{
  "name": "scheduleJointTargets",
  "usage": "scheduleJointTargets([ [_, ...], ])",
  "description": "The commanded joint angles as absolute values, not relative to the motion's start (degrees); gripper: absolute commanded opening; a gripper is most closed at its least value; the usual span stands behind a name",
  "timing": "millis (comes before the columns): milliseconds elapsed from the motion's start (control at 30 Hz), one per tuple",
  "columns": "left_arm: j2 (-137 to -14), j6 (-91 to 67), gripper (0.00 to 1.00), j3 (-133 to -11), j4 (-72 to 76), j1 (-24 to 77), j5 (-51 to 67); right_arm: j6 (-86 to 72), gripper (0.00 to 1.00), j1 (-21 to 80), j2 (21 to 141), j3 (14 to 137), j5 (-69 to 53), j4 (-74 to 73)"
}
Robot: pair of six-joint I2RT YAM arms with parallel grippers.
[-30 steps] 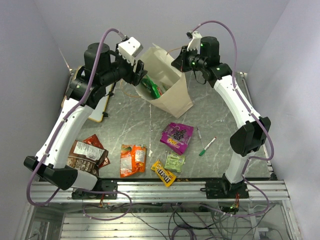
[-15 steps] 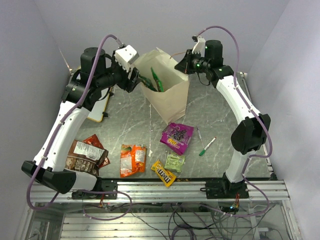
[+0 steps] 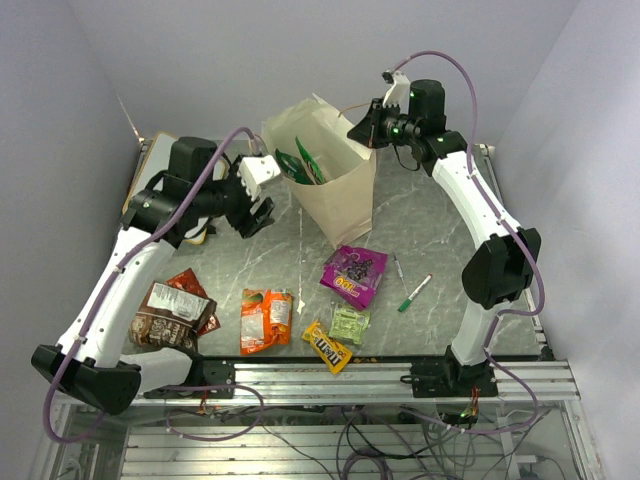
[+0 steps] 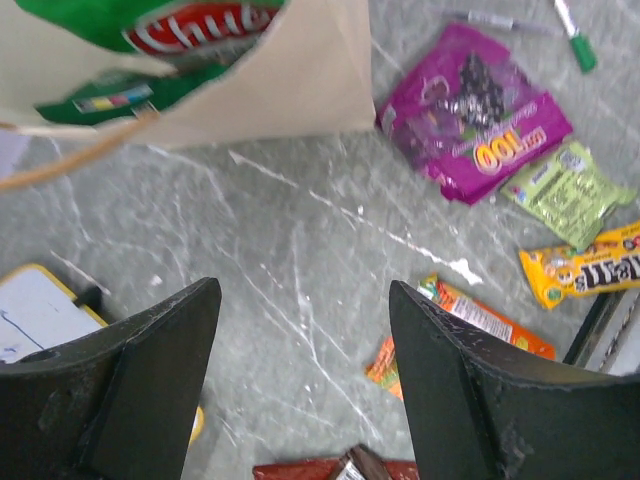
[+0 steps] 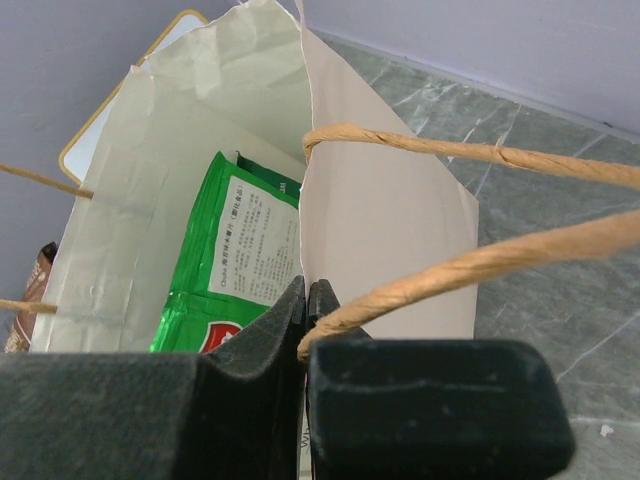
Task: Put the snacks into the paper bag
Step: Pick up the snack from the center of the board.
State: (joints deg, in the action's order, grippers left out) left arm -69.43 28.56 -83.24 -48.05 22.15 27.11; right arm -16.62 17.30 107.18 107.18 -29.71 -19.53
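Observation:
The cream paper bag (image 3: 345,200) stands upright at the back of the table with its mouth open. Green snack bags (image 3: 298,163) stick up inside it, and the right wrist view shows one green bag (image 5: 238,250) against the bag's inner wall (image 5: 380,215). My right gripper (image 3: 363,130) is shut on the bag's rim, its jaws pinching the paper edge (image 5: 305,290). My left gripper (image 3: 256,208) hangs open and empty left of the bag, above bare table (image 4: 305,300). Loose snacks lie nearer: purple pouch (image 3: 353,273), orange bag (image 3: 265,320), yellow M&M's (image 3: 327,346), pale green packet (image 3: 349,323), red Doritos (image 3: 192,288), brown bag (image 3: 168,315).
Two marker pens (image 3: 415,292) lie right of the purple pouch. A wood-framed whiteboard (image 3: 148,160) sits at the back left, partly under my left arm. One of the bag's twisted handles (image 5: 480,152) loops by my right gripper. Walls close in the back and both sides.
My left gripper has pulled back from the bag's mouth toward the front left, still open. The bag has gone from tilted to upright, with the green bags inside it. The right gripper keeps its hold.

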Motion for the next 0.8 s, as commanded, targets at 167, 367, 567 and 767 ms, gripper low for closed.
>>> scheduleJointTargets([
  [167, -66.0, 30.9, 0.78, -73.3, -52.7, 20.1, 9.0, -15.9, 0.00, 17.8, 103.6, 105.1, -30.9, -15.8],
  [367, -65.1, 27.8, 0.75, -67.0, -56.4, 14.0, -3.6, -15.8, 0.00, 17.7, 103.4, 104.8, -30.7, -16.0],
  [567, -62.0, 32.7, 0.77, -59.6, -57.4, 2.9, -5.8, -17.0, 0.00, 17.7, 103.7, 105.0, -31.7, -15.9],
  [767, -63.5, 41.3, 0.79, -54.5, -60.0, -9.0, -0.5, -17.8, 0.00, 17.7, 103.4, 104.2, -32.2, -15.6],
])
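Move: The brown packet lies about 28 cm to the left hand's left, some 13 cm back and roughly 30 cm below. The red packet sticks out from under it, about 21 cm left of the hand and 7 cm back; the orange packet is some 12 cm back and 2 cm right, both equally low. From the right hand the brown packet is roughly 60 cm left, 33 cm back and 30 cm down. Heading for the brown packet, the left hand leaves the paper bag, dropping first and then sweeping fast to its left while still sinking: about 23 cm left, 17 cm down and a little back. The wrist swings counter-clockwise until the open fingers, at first aimed forward-right, point steeply down, touching nothing yet. The right hand stays put, still pinching the bag's rim. ##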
